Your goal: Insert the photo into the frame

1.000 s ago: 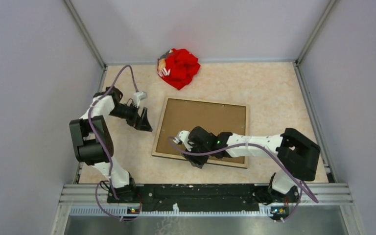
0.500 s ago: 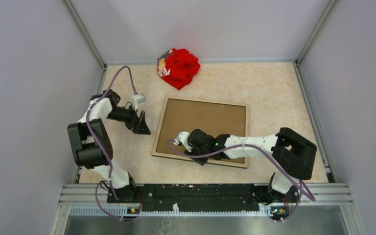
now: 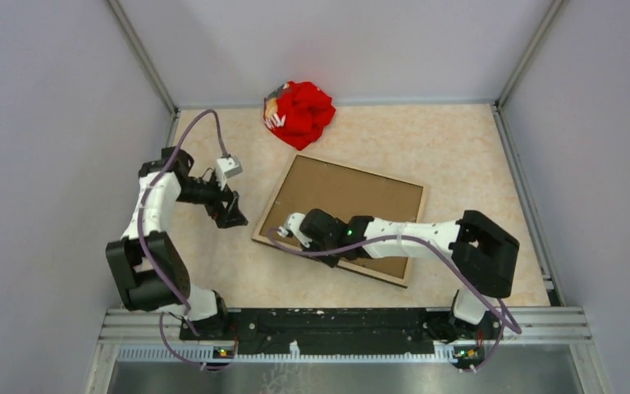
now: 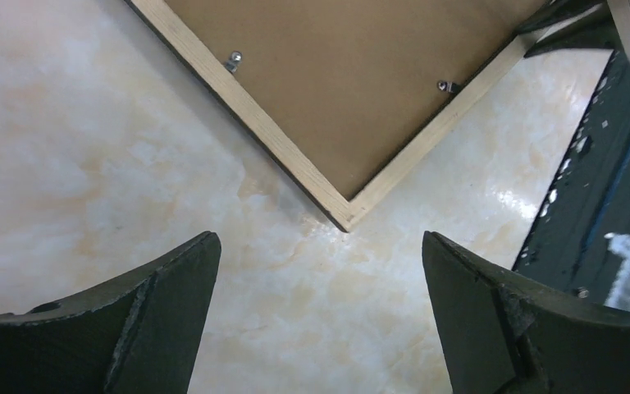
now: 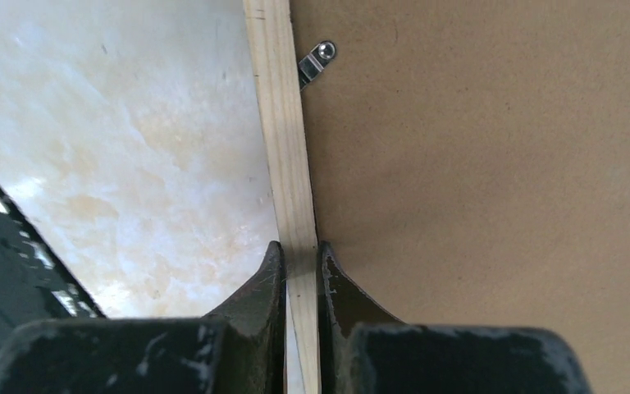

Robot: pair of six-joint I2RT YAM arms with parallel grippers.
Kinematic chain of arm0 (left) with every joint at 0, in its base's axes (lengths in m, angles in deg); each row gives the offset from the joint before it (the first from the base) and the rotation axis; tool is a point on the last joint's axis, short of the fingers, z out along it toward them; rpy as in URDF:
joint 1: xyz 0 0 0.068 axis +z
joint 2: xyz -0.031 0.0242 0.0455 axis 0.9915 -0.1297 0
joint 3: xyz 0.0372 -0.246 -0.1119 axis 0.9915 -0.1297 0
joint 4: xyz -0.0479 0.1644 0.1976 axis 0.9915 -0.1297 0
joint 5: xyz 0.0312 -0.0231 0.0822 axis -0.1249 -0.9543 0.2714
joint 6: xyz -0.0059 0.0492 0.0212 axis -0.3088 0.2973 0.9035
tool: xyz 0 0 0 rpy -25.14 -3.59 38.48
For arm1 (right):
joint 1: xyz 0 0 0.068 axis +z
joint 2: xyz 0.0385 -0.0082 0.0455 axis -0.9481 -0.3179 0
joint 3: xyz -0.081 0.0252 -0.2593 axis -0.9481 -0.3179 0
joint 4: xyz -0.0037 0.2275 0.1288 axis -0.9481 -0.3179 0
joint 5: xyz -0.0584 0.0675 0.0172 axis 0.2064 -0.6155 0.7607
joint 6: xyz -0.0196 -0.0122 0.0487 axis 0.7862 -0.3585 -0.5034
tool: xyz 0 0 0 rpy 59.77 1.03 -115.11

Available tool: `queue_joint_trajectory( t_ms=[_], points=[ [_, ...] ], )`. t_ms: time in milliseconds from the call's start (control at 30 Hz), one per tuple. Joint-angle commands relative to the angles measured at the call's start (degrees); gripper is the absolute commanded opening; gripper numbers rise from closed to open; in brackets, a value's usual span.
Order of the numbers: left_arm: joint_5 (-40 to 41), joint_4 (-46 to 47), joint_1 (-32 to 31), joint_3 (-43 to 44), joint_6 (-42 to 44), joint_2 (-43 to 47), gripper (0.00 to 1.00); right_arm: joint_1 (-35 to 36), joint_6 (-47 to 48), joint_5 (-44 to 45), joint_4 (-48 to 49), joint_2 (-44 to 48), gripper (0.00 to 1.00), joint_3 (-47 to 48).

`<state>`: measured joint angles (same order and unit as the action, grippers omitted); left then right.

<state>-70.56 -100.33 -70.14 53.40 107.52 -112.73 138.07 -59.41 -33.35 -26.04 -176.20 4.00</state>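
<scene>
The frame point(image 3: 276, 197) lies face down in the middle of the table, its light wood rim up. A brown board point(image 3: 353, 197), the photo's back, fills it; the printed side is hidden. My right gripper point(image 3: 332, 256) is shut on the frame's near rim; in the right wrist view its jaws point(image 5: 299, 250) pinch the wood strip point(image 5: 283, 148) beside the board point(image 5: 476, 164). My left gripper point(image 3: 234, 215) is open and empty, just left of the frame's near left corner. In the left wrist view that gripper point(image 4: 318, 240) hangs over bare table below the corner point(image 4: 344, 223).
A red cloth bundle point(image 3: 299, 113) lies at the back wall. Small metal clips point(image 5: 316, 61) sit on the frame's back, two in the left wrist view point(image 4: 232, 59). The black base rail point(image 3: 344, 320) runs along the near edge. Walls close in left and right.
The frame has turned clockwise on the table with my right gripper on its near rim. My left gripper has risen a little.
</scene>
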Motion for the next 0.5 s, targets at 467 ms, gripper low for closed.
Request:
queue_joint_trajectory(
  t_ms=[467],
  points=[
    [-6.13,12.20,-2.29,-23.12,58.77,46.59,0.98,-9.30,-11.17,-16.50,-16.37,-1.17,0.00,36.23]
  ],
)
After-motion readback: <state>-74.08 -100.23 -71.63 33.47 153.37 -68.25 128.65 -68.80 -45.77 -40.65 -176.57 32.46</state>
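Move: The right hand has the middle of the frame's near bar pinched; the frame's centre lies about 13 cm ahead of this hand, 4 cm to its right and a centimetre or two lower. The red cloth is some 42 cm ahead and 8 cm left of the same hand. From the left hand, empty and open, the frame's centre is about 29 cm right, 2 cm ahead and 11 cm below; its near-left corner is only 6 cm right, 3 cm back and 10 cm below. Keeping its pinch on the frame's near bar, the right hand lifts that side some 15 cm, while carrying it about 5 cm forward and 5 cm left and tilting about 20 degrees. The open left hand clears away from the near-left corner, rising and drawing back about 7 cm as its wrist rolls some 65 degrees. ##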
